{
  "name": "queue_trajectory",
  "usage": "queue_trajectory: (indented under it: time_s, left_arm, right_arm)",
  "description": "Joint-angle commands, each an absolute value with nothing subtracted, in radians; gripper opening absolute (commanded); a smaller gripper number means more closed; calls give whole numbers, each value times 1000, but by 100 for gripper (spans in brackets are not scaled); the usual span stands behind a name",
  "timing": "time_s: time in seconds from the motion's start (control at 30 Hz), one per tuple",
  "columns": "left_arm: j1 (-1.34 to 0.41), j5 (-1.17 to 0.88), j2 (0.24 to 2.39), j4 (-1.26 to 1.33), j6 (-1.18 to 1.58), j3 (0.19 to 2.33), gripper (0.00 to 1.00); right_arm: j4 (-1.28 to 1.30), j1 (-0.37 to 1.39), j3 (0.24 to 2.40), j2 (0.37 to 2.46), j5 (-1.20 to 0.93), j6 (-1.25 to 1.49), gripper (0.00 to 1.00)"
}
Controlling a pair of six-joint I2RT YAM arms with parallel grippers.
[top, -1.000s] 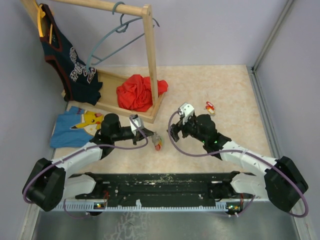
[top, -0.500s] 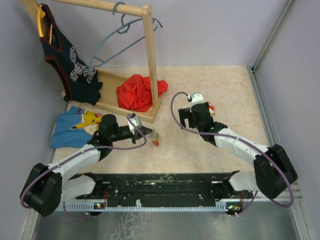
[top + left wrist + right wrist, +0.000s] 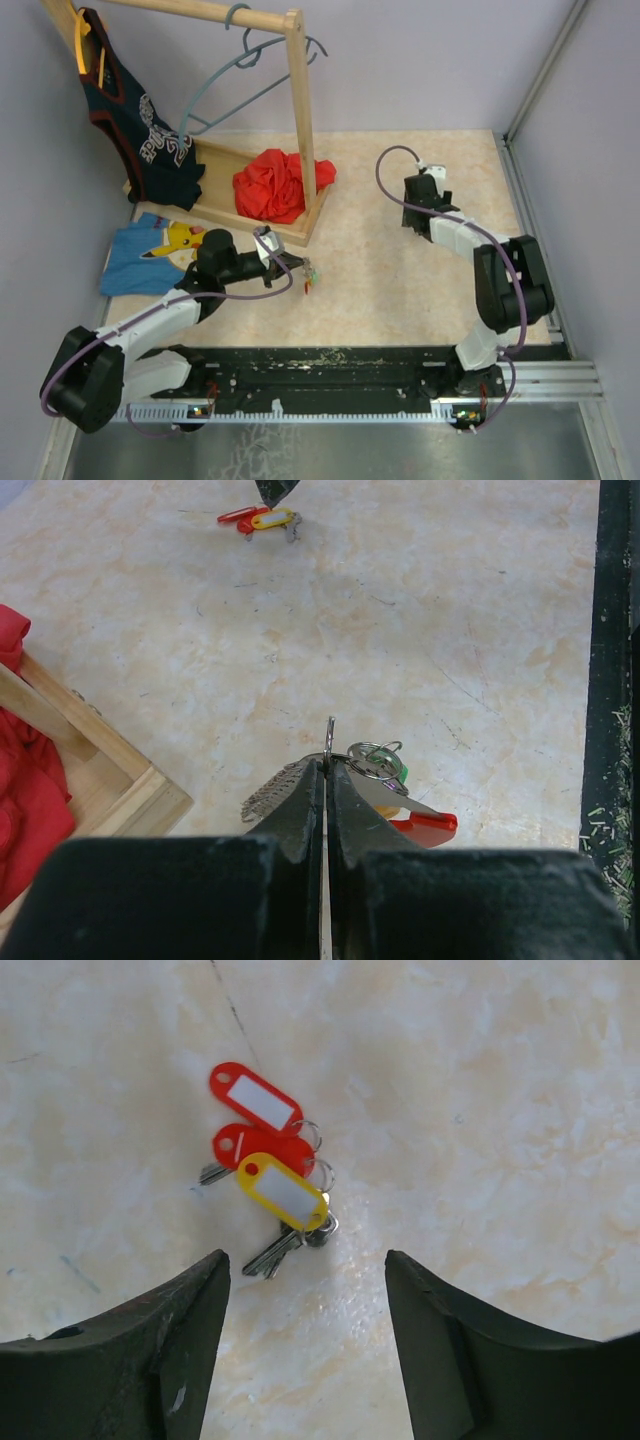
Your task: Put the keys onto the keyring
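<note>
My left gripper (image 3: 298, 266) is shut on the thin wire keyring (image 3: 328, 738), whose loop pokes up edge-on between the jaws. Keys hang from it to both sides just above the table: a green tag (image 3: 399, 772), a red head (image 3: 432, 826) and a bare toothed blade (image 3: 268, 792). A loose bunch of keys (image 3: 272, 1168) with two red tags and a yellow tag (image 3: 284, 1193) lies flat on the table. My right gripper (image 3: 305, 1260) hovers open over the table, with that bunch just ahead of its fingertips and nothing between them. In the top view the right gripper (image 3: 421, 194) hides the bunch.
A wooden clothes rack (image 3: 297, 120) stands at the back left with a grey-blue hanger (image 3: 225, 80), a dark jersey (image 3: 140, 130) and a red cloth (image 3: 275, 185) on its base. A blue printed shirt (image 3: 150, 250) lies left of my left arm. Walls close both sides.
My right arm has swung from the middle of the table out to the far right, over the loose keys, and its jaws have narrowed a little. The left gripper has kept its hold and barely moved.
</note>
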State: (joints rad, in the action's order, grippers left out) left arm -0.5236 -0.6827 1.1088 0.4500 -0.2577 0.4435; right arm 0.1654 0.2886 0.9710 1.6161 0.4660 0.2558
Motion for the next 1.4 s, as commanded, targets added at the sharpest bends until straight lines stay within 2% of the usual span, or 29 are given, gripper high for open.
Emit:
queue_trajectory:
  time_s: [0.0, 0.3, 0.8, 1.37]
  left_arm:
    - [-521, -672, 1101, 495, -256, 442, 0]
    - [-521, -686, 1099, 498, -263, 440, 0]
    - [-521, -687, 1095, 507, -284, 427, 0]
    - [-521, -689, 1102, 500, -290, 430, 0]
  right_arm:
    - [204, 244, 1068, 1706, 498, 264, 62]
    - [233, 182, 1124, 1806, 387, 263, 45]
    - [237, 169, 1124, 1824, 300, 268, 30]
    - [238, 203, 966, 1679, 110, 323, 3]
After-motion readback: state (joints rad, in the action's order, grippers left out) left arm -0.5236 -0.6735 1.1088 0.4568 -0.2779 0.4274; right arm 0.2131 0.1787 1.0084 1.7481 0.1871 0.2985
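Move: The silver keys of the yellow-tagged bunch lie almost directly under the right hand, about 6 cm down and level with it fore and aft. The yellow tag is roughly 2 cm ahead, one red tag about 5 cm ahead and the farther red tag some 7 cm ahead, none of them more than a centimetre to the side. From the left hand, still holding the filled keyring, those keys lie about 30 cm right, 15 cm ahead and 14 cm down. The right fingertips come together at the ring end of the yellow tag, seeming to pinch its ring, closing from about two-thirds open to nearly shut. To get there the hand sinks some 5 cm, swinging about 3 cm right and tipping 10 degrees steeper, then eases back left by as much and draws slightly backward at the end, its left side rising. The left hand stays put, keeping hold of the keyring. ##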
